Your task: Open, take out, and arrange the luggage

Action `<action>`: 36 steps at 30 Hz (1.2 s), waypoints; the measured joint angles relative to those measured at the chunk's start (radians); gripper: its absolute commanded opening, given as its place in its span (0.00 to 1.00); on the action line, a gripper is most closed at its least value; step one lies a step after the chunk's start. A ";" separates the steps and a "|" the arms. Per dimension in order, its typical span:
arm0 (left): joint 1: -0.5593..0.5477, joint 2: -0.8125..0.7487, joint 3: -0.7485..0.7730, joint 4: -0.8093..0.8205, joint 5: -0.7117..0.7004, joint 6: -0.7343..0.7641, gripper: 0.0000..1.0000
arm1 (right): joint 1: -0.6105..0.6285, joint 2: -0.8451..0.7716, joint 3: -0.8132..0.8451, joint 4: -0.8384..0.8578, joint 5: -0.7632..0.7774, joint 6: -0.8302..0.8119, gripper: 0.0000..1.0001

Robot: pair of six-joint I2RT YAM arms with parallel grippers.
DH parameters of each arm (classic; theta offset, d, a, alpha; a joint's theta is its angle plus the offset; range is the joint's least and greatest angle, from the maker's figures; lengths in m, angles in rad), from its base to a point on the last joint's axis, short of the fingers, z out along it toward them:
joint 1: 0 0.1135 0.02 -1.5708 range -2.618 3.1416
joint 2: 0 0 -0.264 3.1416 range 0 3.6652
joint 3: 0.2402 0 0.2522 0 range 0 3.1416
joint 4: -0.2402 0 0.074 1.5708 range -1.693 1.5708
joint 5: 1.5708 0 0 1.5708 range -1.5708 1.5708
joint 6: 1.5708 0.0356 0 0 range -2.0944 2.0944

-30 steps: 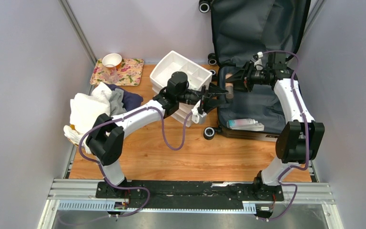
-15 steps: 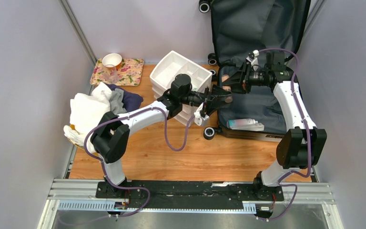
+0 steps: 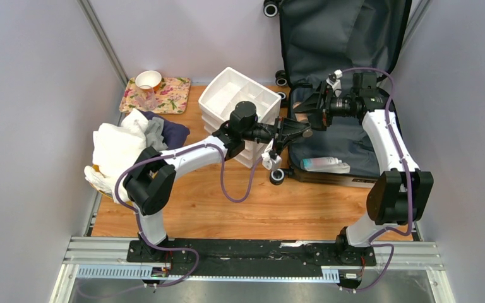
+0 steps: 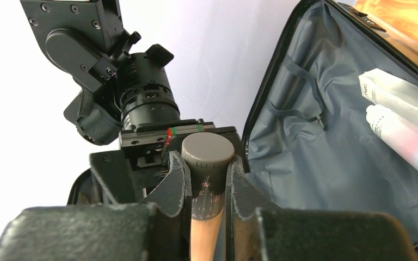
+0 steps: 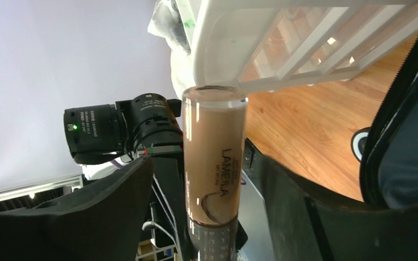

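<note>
The luggage [image 3: 347, 136] lies open at the table's right, its lid leaning on the back wall and its grey lining [image 4: 315, 163] showing. Over its left edge my two grippers meet around a beige makeup tube [image 3: 299, 120] with a dark cap [image 4: 208, 155]. My left gripper [image 4: 207, 167] is shut on the tube at the cap end. My right gripper [image 5: 212, 204] is open, its jaws wide on either side of the tube [image 5: 215, 152] without touching it.
A white drawer organizer [image 3: 240, 98] stands left of the luggage, also in the right wrist view [image 5: 305, 43]. A pink and blue bottle [image 3: 322, 164] and a white box [image 4: 397, 98] lie in the luggage. Piled clothes [image 3: 123, 142] sit at the left, a floral tray [image 3: 170, 95] with a cup [image 3: 148, 80] behind.
My left gripper reached right and closed on the tube's cap end. My right gripper, which held the tube, has opened and let go of it.
</note>
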 measured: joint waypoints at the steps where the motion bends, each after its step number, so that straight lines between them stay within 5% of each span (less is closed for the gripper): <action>1: 0.000 0.000 -0.006 0.014 -0.004 -0.004 0.00 | 0.002 0.000 -0.001 0.009 -0.007 0.006 0.83; 8: -0.005 0.000 -0.051 0.136 -0.024 -0.105 0.00 | -0.068 0.014 0.040 0.033 0.002 0.018 0.87; 16: 0.003 -0.001 0.085 0.166 -0.277 -0.648 0.00 | -0.280 0.089 0.226 0.065 0.056 0.016 0.87; 25: 0.142 -0.050 0.321 0.052 -0.562 -1.249 0.00 | -0.308 0.089 0.242 0.044 0.131 -0.086 0.89; 28: 0.197 -0.056 0.316 0.031 -0.609 -1.378 0.00 | -0.307 0.068 0.233 0.061 0.215 -0.167 1.00; 36: 0.251 -0.055 0.237 0.059 -0.620 -1.575 0.00 | -0.308 -0.191 0.058 0.284 0.343 -0.319 1.00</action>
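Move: My left hand already holds the foundation bottle by its cap. The drawer unit's top tray lies about 19 cm to that hand's left, 8 cm ahead and some 10 cm lower. The pink-and-white tube in the suitcase is roughly 10 cm back, 5 cm right and 25 cm down. From my right hand, open around the bottle's body, the tray is some 18 cm left, 3 cm ahead and 10 cm lower. I keep my left fingers shut on the cap and carry the bottle in a high arc towards the drawer unit, about 16 cm forward and 12 cm left, rising some 16 cm before sinking a little, the wrist rolling nearly 90 degrees to swing the bottle's body downwards. My right fingers spread wider and withdraw from the bottle, some 16 cm right and 8 cm forward, rising at the end as the wrist turns. ##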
